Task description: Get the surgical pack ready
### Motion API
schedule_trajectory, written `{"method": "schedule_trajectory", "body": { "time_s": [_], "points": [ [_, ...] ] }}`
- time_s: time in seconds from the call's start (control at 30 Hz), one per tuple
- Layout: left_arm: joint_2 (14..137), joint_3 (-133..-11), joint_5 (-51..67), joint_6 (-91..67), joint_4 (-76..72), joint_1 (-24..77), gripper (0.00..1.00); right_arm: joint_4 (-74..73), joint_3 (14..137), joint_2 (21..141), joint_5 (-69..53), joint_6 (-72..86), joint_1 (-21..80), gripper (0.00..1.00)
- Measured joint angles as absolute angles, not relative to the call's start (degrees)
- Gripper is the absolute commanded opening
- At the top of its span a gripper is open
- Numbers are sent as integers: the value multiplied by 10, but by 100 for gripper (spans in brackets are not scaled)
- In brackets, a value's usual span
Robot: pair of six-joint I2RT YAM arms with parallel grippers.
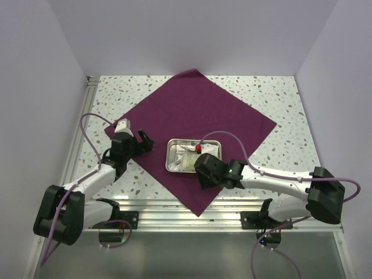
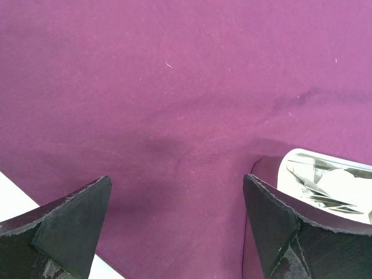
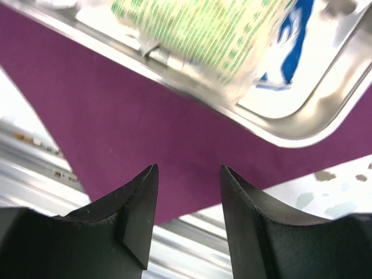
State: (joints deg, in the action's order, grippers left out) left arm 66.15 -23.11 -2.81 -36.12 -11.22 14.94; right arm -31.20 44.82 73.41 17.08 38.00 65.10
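The surgical pack's purple cloth lies spread flat as a diamond on the speckled table. A shiny steel tray sits on its near half, holding white packets. My left gripper hovers over the cloth's left part, left of the tray, jaws wide open and empty; the tray's corner shows past its right finger. My right gripper hangs over the cloth just near of the tray, jaws partly apart with nothing between them. A green-printed packet lies in the tray.
The cloth's near corner reaches the aluminium rail at the table's near edge. White walls close in the table at left, back and right. Bare speckled tabletop shows around the cloth's corners.
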Motion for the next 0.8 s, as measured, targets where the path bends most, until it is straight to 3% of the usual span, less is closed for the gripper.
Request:
{"method": "schedule_trajectory", "body": {
  "time_s": [0.33, 0.8],
  "points": [
    [676, -237, -26, -357, -116, 154, 98, -258, 519, 867, 121, 338, 589, 48],
    [701, -248, -26, -349, -116, 159, 98, -214, 556, 933, 83, 301, 513, 49]
  ]
}}
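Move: The tray's middle lies about 11 cm ahead of the right hand, 4 cm to its left and some 5 cm below. Inside it, the green-printed packet sits roughly 8 cm ahead and 5 cm left of that hand, the clear packet about 7 cm ahead and 10 cm left. From the left hand, the tray's middle is some 19 cm to the right, 5 cm nearer the base and 5 cm lower. The half-open right hand goes about 9 cm forward, sinking and edging left, fingertips pushing the tray's near wall. ##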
